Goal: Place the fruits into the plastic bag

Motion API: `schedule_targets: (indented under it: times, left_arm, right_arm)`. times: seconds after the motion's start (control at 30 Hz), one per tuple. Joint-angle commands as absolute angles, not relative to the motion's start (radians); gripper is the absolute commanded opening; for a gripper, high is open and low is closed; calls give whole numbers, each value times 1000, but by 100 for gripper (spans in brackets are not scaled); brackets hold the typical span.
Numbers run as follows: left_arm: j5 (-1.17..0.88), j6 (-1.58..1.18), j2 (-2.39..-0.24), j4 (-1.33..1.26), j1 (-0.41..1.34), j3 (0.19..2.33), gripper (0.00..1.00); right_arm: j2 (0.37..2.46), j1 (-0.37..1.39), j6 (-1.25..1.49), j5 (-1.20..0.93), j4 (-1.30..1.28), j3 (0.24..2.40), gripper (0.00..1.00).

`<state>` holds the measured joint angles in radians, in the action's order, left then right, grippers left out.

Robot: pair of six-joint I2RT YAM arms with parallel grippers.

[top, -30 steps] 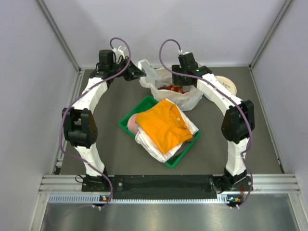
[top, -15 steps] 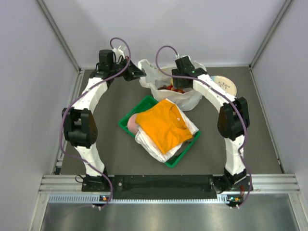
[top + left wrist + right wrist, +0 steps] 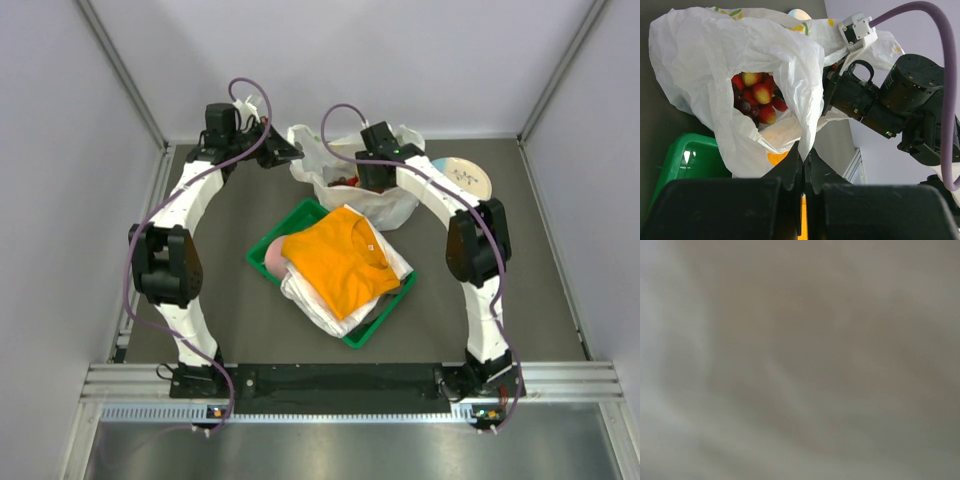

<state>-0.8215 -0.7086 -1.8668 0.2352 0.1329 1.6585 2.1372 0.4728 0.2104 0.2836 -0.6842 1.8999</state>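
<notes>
The white plastic bag [image 3: 392, 207] stands at the back middle of the table, its mouth held up. My left gripper [image 3: 804, 150] is shut on a fold of the bag's rim [image 3: 807, 100], seen from above at the bag's left side [image 3: 297, 152]. Inside the bag lie the fruits: red and yellowish strawberry-like pieces [image 3: 761, 94] and dark grapes [image 3: 744, 106]; a few red ones show from above [image 3: 345, 181]. My right arm's wrist [image 3: 378, 150] reaches down into the bag from its far right side. Its fingers are hidden by plastic, and the right wrist view is only a grey blur.
A green tray [image 3: 262, 250] sits just in front of the bag, holding folded orange and white clothes [image 3: 340, 260] and a pink rounded item [image 3: 274, 262]. A pale round plate [image 3: 468, 176] lies right of the bag. Walls close in the table on three sides.
My right arm has gone further down into the bag's mouth, now covering some of the fruits from above. The left arm and its grip on the rim are unchanged.
</notes>
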Motion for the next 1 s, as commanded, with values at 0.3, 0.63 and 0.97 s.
schedule_targets:
  times: [0.3,0.63,0.97]
  left_arm:
    - [-836,-709,-1829,181,135,1664,0]
    - [-841,-707,-1833,181,135,1660,0]
    - [-839,-713,-1836,169,135,1667,0]
  right_arm:
    - [2052,465,186,244,-615,1916,88]
    - [1939,471,189,206,-506,1855,93]
    - [1885,505,173,-26,-373,1839,91]
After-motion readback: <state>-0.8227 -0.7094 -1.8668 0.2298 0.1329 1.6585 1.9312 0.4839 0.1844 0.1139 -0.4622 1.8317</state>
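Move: Down inside the plastic bag, the right hand still has the orange between its fingers, at the hand point. The red fruits lie about 7 cm to its left, neither ahead nor back, and the yellow fruit some 3 cm left and 2 cm ahead. Outside, the emptied plate is roughly 22 cm to the right, level with the hand. From the left hand, pinching the bag's rim, the orange is around 18 cm right, 1 cm farther out and 16 cm lower. Opening first, almost in place, the right fingers let go of the orange among the other fruit; the hand then rises about 11 cm out of the bag, quickening and drifting some 4 cm left, while its fingers tip up about 15 degrees and its left side rises. The left hand stays still and keeps its pinch on the rim, holding the mouth open. ##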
